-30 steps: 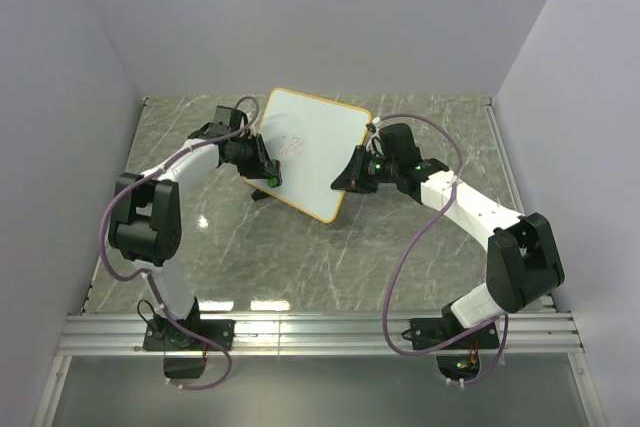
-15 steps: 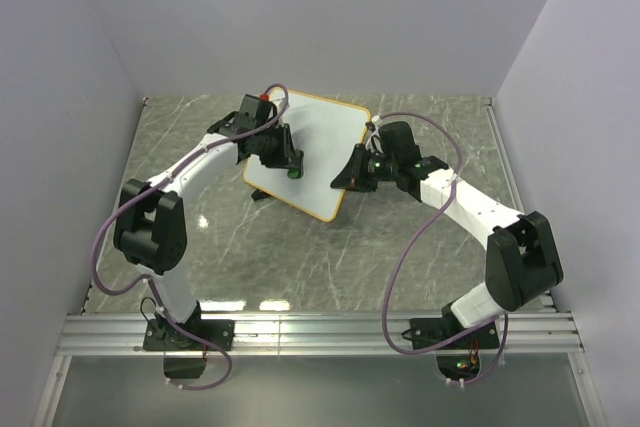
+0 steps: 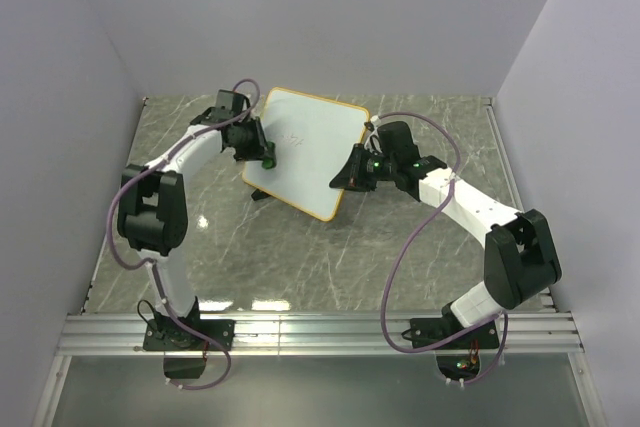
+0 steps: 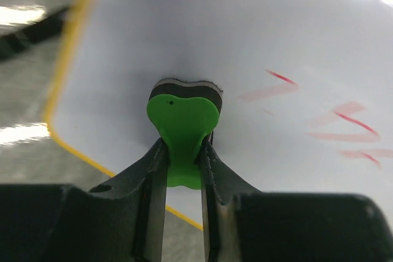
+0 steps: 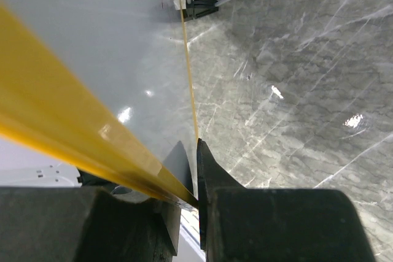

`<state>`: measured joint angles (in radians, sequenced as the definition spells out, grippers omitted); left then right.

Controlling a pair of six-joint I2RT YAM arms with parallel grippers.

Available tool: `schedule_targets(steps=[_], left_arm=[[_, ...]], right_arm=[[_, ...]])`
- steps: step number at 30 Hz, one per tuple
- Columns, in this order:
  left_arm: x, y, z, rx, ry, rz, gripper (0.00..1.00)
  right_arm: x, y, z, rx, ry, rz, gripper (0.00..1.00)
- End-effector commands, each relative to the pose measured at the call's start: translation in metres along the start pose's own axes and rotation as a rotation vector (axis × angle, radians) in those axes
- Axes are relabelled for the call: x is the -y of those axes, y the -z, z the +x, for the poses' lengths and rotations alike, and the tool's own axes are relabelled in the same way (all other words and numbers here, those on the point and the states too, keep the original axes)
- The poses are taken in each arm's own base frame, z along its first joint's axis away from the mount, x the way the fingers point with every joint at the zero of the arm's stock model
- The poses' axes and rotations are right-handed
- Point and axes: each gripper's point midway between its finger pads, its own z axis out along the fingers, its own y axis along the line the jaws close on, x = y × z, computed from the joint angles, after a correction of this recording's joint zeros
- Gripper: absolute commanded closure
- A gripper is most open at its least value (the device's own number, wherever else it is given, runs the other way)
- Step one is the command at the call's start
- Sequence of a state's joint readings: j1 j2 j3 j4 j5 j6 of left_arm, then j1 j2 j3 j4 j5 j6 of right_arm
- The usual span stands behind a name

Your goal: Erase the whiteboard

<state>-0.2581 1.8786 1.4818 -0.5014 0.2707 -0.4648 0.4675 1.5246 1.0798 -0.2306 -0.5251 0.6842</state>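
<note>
The whiteboard [image 3: 310,147], white with an orange-yellow frame, stands tilted over the marble table. My right gripper [image 3: 346,179] is shut on its right edge; in the right wrist view the jaws [image 5: 195,197] pinch the yellow frame [image 5: 73,130]. My left gripper [image 3: 266,158] is shut on a small green eraser [image 4: 183,118], whose dark pad presses on the board's left part [image 4: 184,23]. Faint, partly smeared red strokes [image 4: 344,124] lie on the board to the right of the eraser.
A black foot [image 3: 258,194] of the board shows under its lower left corner, and one [image 5: 199,7] appears in the right wrist view. Grey marble tabletop [image 3: 300,257] lies all round, with walls on three sides and a metal rail [image 3: 320,332] at the near edge.
My left gripper carried the eraser from the board's lower left edge right onto the board's middle, then back to its left part. The right gripper and board held still.
</note>
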Motion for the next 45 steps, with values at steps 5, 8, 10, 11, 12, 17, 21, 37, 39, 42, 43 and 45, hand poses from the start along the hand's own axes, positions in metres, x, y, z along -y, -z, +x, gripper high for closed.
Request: schedule_targets(steps=[5, 8, 10, 11, 12, 17, 21, 37, 39, 42, 43, 45], left_arm=[[-0.053, -0.035, -0.016, 0.017, 0.056, -0.102, 1.0], [-0.034, -0.028, -0.026, 0.041, 0.024, -0.055, 1.0], [-0.013, -0.018, -0.032, 0.068, -0.015, -0.016, 1.0], [-0.001, -0.014, -0.032, 0.067, -0.034, 0.02, 1.0], [0.016, -0.008, -0.031, 0.071, -0.059, 0.055, 1.0], [0.089, 0.008, -0.017, 0.057, -0.177, 0.184, 1.0], [0.13, 0.021, -0.012, 0.046, -0.199, 0.287, 1.0], [0.041, -0.013, -0.058, 0.081, -0.065, 0.102, 1.0], [0.009, -0.025, -0.06, 0.066, -0.027, 0.045, 1.0], [-0.009, -0.043, -0.054, 0.02, -0.007, -0.001, 1.0], [-0.001, -0.046, -0.047, 0.0, -0.019, 0.008, 1.0], [0.017, -0.044, -0.044, 0.013, -0.067, 0.017, 1.0]], right_arm=[[-0.014, 0.004, 0.05, -0.211, 0.075, -0.062, 1.0], [-0.013, 0.002, 0.049, -0.216, 0.076, -0.059, 1.0], [-0.014, 0.002, 0.048, -0.216, 0.077, -0.061, 1.0], [-0.012, 0.001, 0.049, -0.221, 0.071, -0.059, 1.0], [-0.012, 0.0, 0.048, -0.22, 0.071, -0.062, 1.0], [-0.011, -0.004, 0.049, -0.228, 0.064, -0.064, 1.0], [-0.012, -0.006, 0.048, -0.227, 0.063, -0.068, 1.0], [-0.008, -0.002, 0.052, -0.229, 0.066, -0.054, 1.0], [-0.007, -0.002, 0.052, -0.232, 0.068, -0.051, 1.0], [-0.007, -0.003, 0.052, -0.237, 0.073, -0.051, 1.0], [-0.007, -0.004, 0.052, -0.24, 0.073, -0.05, 1.0], [-0.008, -0.005, 0.051, -0.245, 0.077, -0.05, 1.0]])
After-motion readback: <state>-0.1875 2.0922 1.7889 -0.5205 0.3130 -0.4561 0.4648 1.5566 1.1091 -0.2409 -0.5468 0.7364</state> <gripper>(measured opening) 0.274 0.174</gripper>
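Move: The last faint red marks lie on the slanted whiteboard about 5 cm to the right of the left gripper and its green eraser, roughly 3 cm ahead and 3 cm higher. The board's near-left corner is some 6 cm back and 6 cm left, lower down; a black clip sits about 10 cm back, 2 cm left. From the right gripper, which holds the board's right edge, the marks are around 11 cm ahead and 11 cm left, slightly lower. Keep the left gripper shut on the eraser and finish the stroke down the board's slope to the left, about 5 cm. Then sweep some 14 cm right and upslope across the red marks, and come back left and downslope while working forward towards the far-left part of the board. Keep the right gripper still, pinching the raised right edge. ##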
